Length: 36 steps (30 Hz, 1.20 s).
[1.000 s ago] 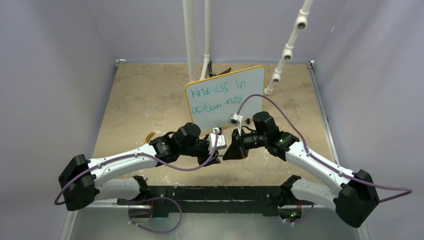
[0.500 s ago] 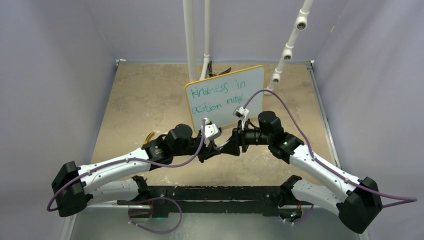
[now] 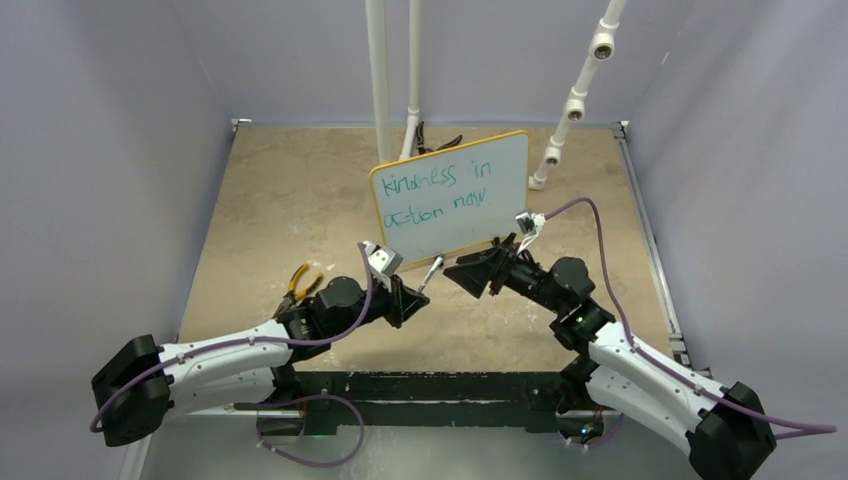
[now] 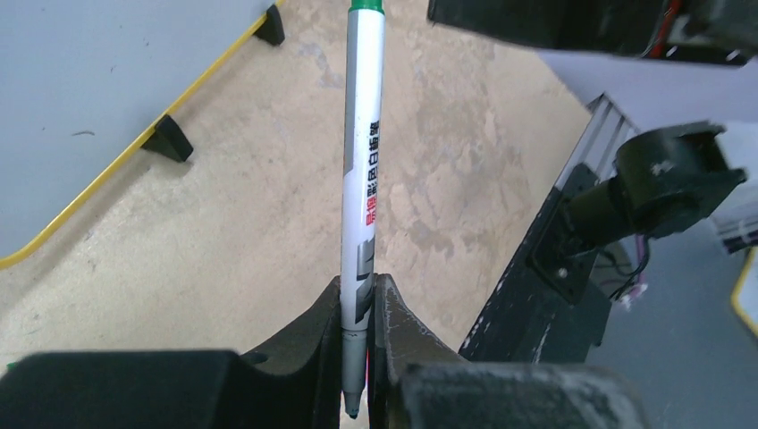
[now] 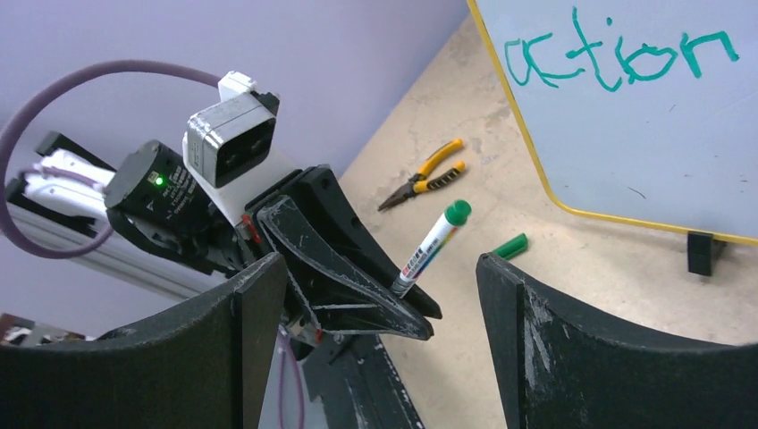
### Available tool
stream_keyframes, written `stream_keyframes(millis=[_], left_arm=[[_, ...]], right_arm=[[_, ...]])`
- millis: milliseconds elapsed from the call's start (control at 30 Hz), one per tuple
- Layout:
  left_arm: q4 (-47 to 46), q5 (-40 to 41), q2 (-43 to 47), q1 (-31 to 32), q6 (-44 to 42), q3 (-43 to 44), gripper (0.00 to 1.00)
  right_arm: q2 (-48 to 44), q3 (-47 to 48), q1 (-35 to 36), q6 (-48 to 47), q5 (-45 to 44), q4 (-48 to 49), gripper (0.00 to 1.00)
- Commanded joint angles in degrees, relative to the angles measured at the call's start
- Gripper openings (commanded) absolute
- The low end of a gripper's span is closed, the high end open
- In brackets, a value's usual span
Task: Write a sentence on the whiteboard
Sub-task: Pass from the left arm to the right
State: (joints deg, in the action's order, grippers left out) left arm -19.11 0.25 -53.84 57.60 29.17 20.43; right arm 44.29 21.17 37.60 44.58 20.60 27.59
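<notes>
The whiteboard stands propped at the back middle, white with a yellow frame. The sentence in teal reads "kindness in action now"; the right wrist view shows its word "action". My left gripper is shut on a white marker pen, whose bare tip points back between the jaws and whose green end points toward the board. My right gripper stands open and empty, facing the left gripper and the marker a short way off. A loose green cap lies on the table near the board's foot.
Yellow-handled pliers lie on the table behind the left arm, also seen as pliers. White pipes rise behind the board. The board's black feet rest on the tan tabletop. A black rail runs along the near edge.
The right gripper opened, let go of the marker and rose. The left gripper shut on the marker.
</notes>
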Motion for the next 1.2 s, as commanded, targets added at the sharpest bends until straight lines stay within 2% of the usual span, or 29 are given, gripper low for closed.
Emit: stream_keyframes(millis=[0, 200, 333, 467, 633, 733, 833, 933, 1167], left_arm=[[-11.7, 1.6, 1.1, 0.0, 4.4, -1.0, 0.0], [-14.4, -3.0, -0.1, 0.0, 4.6, -0.7, 0.0], [-16.1, -4.3, -0.2, 0.0, 5.2, -1.1, 0.0], [-17.0, -5.8, -1.0, 0.0, 5.5, -1.0, 0.0], [-17.6, -6.5, -1.4, 0.0, 5.7, -0.8, 0.0], [-17.6, -6.6, -1.5, 0.1, 5.7, -0.7, 0.0], [-17.2, -6.8, -1.8, 0.0, 5.4, -0.5, 0.0], [-16.3, -6.8, -2.1, 0.0, 5.0, -0.2, 0.0], [-15.7, -7.4, -2.9, 0.1, 4.7, 0.2, 0.0]], right_arm=[[2.0, -1.2, 0.3, 7.0, -0.9, 13.8, 0.8], [6.5, -2.4, 0.4, 9.6, 4.4, 21.0, 0.78], [8.5, -2.8, 0.6, 10.0, 4.3, 22.5, 0.73], [10.3, -2.4, 1.0, 9.4, 5.3, 24.2, 0.64], [11.7, -1.7, 1.6, 8.5, 5.0, 24.0, 0.49], [12.2, -1.7, 1.8, 8.5, 4.9, 24.8, 0.31], [12.9, -2.0, 1.9, 8.7, 4.6, 25.5, 0.21], [13.6, -2.5, 2.0, 9.2, 4.4, 27.0, 0.19], [15.3, -2.1, 2.1, 8.8, 5.1, 28.1, 0.22]])
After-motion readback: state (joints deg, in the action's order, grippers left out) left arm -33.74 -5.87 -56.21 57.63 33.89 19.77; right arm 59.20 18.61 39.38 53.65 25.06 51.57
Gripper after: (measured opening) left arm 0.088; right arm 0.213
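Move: My left hand keeps its pinch near the marker's writing end; my open right fingers are about 3 cm ahead of that hand, 7 cm to its right and some 10 cm higher. From my right hand, the marker's middle lies level ahead, about 5 cm left and 7 cm below. From that same hand, the whiteboard's middle is about 18 cm ahead, 1 cm left and 13 cm lower; the loose green cap is 3 cm ahead, 16 cm left, 23 cm down on the table. I raise the marker about 5 cm with my left hand, easing it some 2.5 cm rightward and rolling that wrist a little, its grip unchanged. My right hand slides about 3 cm left to meet the marker and closes its wide-open fingers around the upper part of the barrel, just below the green end, until they pinch it. ##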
